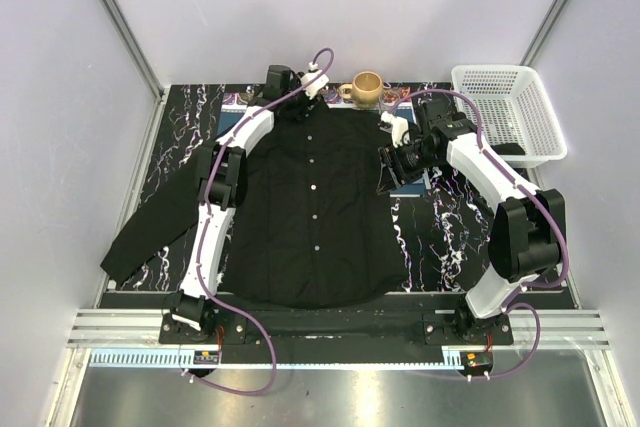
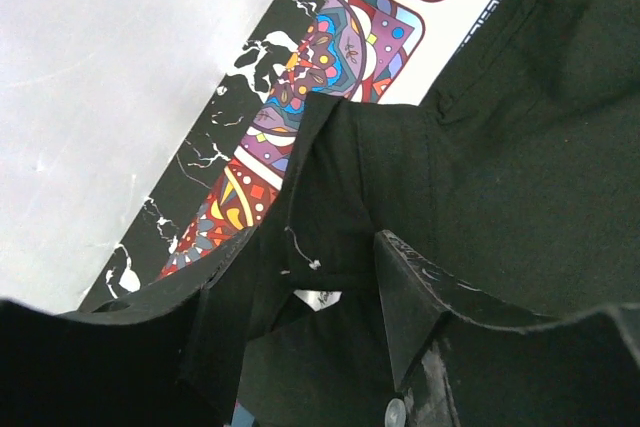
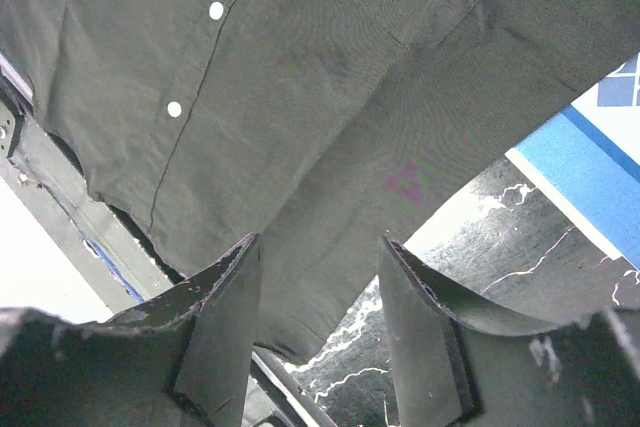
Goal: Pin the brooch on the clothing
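Observation:
The clothing (image 1: 310, 207), a black button-up shirt, lies flat on the table, front up, with white buttons (image 1: 314, 187) down the middle. My left gripper (image 1: 303, 107) is at the collar; in the left wrist view the collar (image 2: 340, 177) lies between the parted fingers of the left gripper (image 2: 312, 252). A tiny whitish speck on a thread (image 2: 315, 266) hangs there above a white label (image 2: 318, 298); I cannot tell whether it is the brooch. My right gripper (image 1: 392, 169) is at the shirt's edge on the right. There the right gripper (image 3: 318, 247) stands open, with no fabric against its fingers.
A beige mug (image 1: 367, 87) stands at the back beside a colourful patterned mat (image 2: 330, 57). A white basket (image 1: 505, 112) sits at the back right. The shirt's sleeve on the left runs out over the dark marbled table (image 1: 450, 227). A blue mat (image 3: 590, 167) lies near the right gripper.

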Robot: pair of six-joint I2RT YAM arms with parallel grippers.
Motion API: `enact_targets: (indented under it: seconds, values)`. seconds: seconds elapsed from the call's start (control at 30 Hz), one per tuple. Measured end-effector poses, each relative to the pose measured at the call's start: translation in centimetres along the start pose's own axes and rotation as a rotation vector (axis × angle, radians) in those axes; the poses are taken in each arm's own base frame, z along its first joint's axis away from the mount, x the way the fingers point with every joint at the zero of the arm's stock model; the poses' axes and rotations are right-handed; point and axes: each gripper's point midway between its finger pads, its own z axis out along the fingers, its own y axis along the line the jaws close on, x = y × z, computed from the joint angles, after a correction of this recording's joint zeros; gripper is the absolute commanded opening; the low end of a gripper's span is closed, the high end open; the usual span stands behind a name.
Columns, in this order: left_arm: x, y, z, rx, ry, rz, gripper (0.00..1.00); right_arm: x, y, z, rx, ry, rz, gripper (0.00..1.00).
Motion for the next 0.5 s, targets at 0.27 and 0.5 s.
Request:
enact_targets:
  seconds: [0.27, 0.5]
  values:
    - [0.06, -0.29, 0.44, 0.004, -0.008, 0.023, 0.31, 0.19, -0.14, 0.04, 0.000, 0.003, -0.004, 0.55]
    - [-0.37, -0.15, 0.80, 0.005, -0.020, 0.106, 0.00, 0.52, -0.57, 0.00, 0.006, 0.007, -0.002, 0.54]
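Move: The shirt's collar lies right at the left hand's half-open fingertips, about 1 cm ahead and 1 cm below, not offset sideways. The mug stands some 14 cm to that hand's right and 3 cm farther out, the glass about 20 cm right and level with it; the top button is roughly 8 cm back, straight behind. From the right hand the collar lies about 32 cm ahead, 19 cm left and 8 cm lower. The collar's fold is pinched between the left fingertips, which close from about half open to fully shut. The left hand stays nearly in place, easing less than 1 cm to the right and slightly forward, while its wrist turns some 5 degrees, tipping the fingers a little upward. ##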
